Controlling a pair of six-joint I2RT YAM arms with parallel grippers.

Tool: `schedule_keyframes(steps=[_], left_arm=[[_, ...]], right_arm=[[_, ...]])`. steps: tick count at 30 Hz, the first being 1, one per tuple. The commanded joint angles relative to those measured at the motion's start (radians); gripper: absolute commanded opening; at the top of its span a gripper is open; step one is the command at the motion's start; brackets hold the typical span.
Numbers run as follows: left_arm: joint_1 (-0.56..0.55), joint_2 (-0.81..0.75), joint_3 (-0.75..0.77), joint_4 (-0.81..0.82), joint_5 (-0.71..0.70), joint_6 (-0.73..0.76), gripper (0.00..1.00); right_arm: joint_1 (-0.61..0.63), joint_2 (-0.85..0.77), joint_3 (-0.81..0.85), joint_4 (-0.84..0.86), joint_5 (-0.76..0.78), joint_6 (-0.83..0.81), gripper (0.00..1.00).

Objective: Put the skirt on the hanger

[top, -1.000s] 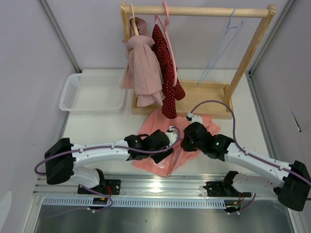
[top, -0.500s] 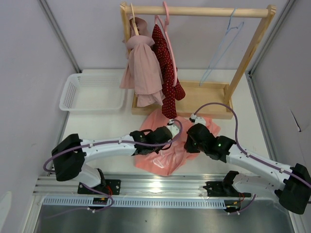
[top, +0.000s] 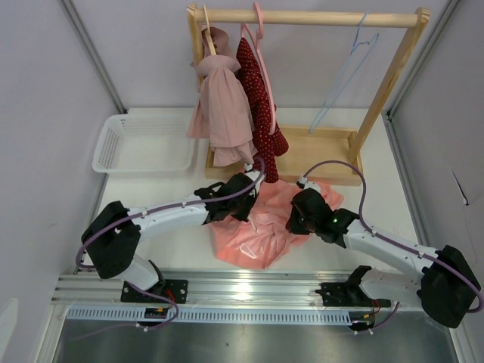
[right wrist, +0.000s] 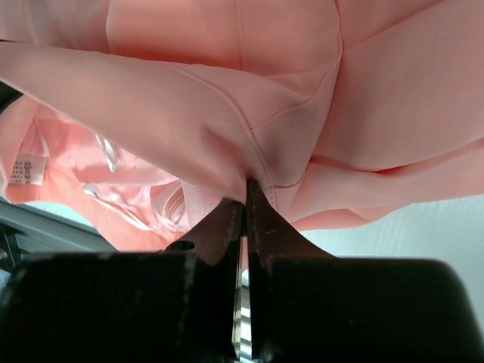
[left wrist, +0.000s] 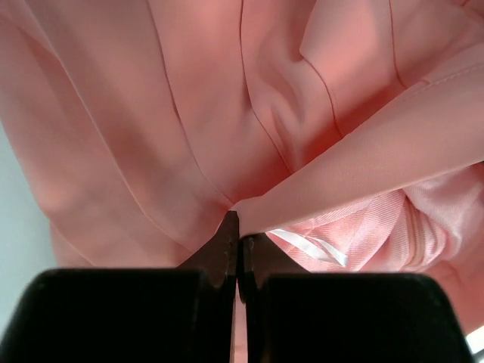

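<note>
The salmon-coral skirt (top: 261, 227) lies bunched on the table in front of the rack. My left gripper (top: 240, 198) is shut on a fold of its waist edge, seen close in the left wrist view as the skirt (left wrist: 189, 121) pinched between the fingertips (left wrist: 231, 227). My right gripper (top: 301, 215) is shut on the skirt's right side; in the right wrist view the skirt (right wrist: 227, 106) folds into the fingertips (right wrist: 243, 193). The light-blue wire hanger (top: 344, 76) hangs bare on the right of the wooden rail, well beyond both grippers.
A wooden rack (top: 386, 83) stands at the back with a dusty-pink garment (top: 223, 106) and a dark red dotted garment (top: 261, 113) hung on its left. A white basket (top: 144, 144) sits at the back left. The rack's base board (top: 318, 151) lies just behind the skirt.
My left gripper has moved back toward the rack and closed on the skirt. The right gripper stays shut on the skirt, shifted slightly.
</note>
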Motion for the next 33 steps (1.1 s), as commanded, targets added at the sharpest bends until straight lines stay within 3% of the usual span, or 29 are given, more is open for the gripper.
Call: schedule_keyframes(steps=[1, 9, 18, 21, 25, 27, 33], left_arm=[[0.074, 0.012, -0.023, 0.026, 0.033, -0.077, 0.02], [0.134, 0.033, -0.154, 0.115, 0.098, -0.217, 0.04], [0.163, 0.064, -0.231, 0.198, 0.153, -0.327, 0.00], [0.159, 0.062, -0.259, 0.243, 0.211, -0.360, 0.00], [0.148, 0.058, -0.267, 0.243, 0.197, -0.364, 0.00], [0.142, 0.052, -0.264, 0.240, 0.194, -0.363, 0.00], [0.110, 0.055, -0.233, 0.215, 0.174, -0.367, 0.00]], right_arm=[[-0.044, 0.028, -0.018, -0.029, 0.038, 0.002, 0.00], [-0.179, 0.068, -0.025, 0.009, -0.005, -0.015, 0.02], [-0.181, 0.108, -0.025, 0.060, -0.068, -0.041, 0.25], [-0.086, 0.042, -0.016, 0.017, -0.022, 0.005, 0.47], [0.088, -0.044, -0.008, -0.055, 0.067, 0.130, 0.62], [0.204, -0.075, -0.017, -0.090, 0.129, 0.195, 0.67], [0.415, -0.058, -0.033, -0.103, 0.233, 0.393, 0.66]])
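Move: Some 6 cm under the left hand, about 1 cm to its left, is the spot where it will lay its pinched fold of the skirt. For the right hand's fold, the spot lies about 3 cm ahead, 2 cm right and 6 cm down. The skirt's near edge is some 10 cm back and 6 cm left of the right hand. The rack base's front rail runs ahead, its middle about 11 cm ahead and 11 cm right of the left hand. Lowering its pinched fold about 5 cm almost straight down, the left hand rolls some 25 degrees counter-clockwise and keeps its fingers shut on the skirt. The right hand first draws its fold a little forward, right and down, opens and lets go, then sweeps back and left, rising slightly, towards the skirt's near edge with fingers spread. ##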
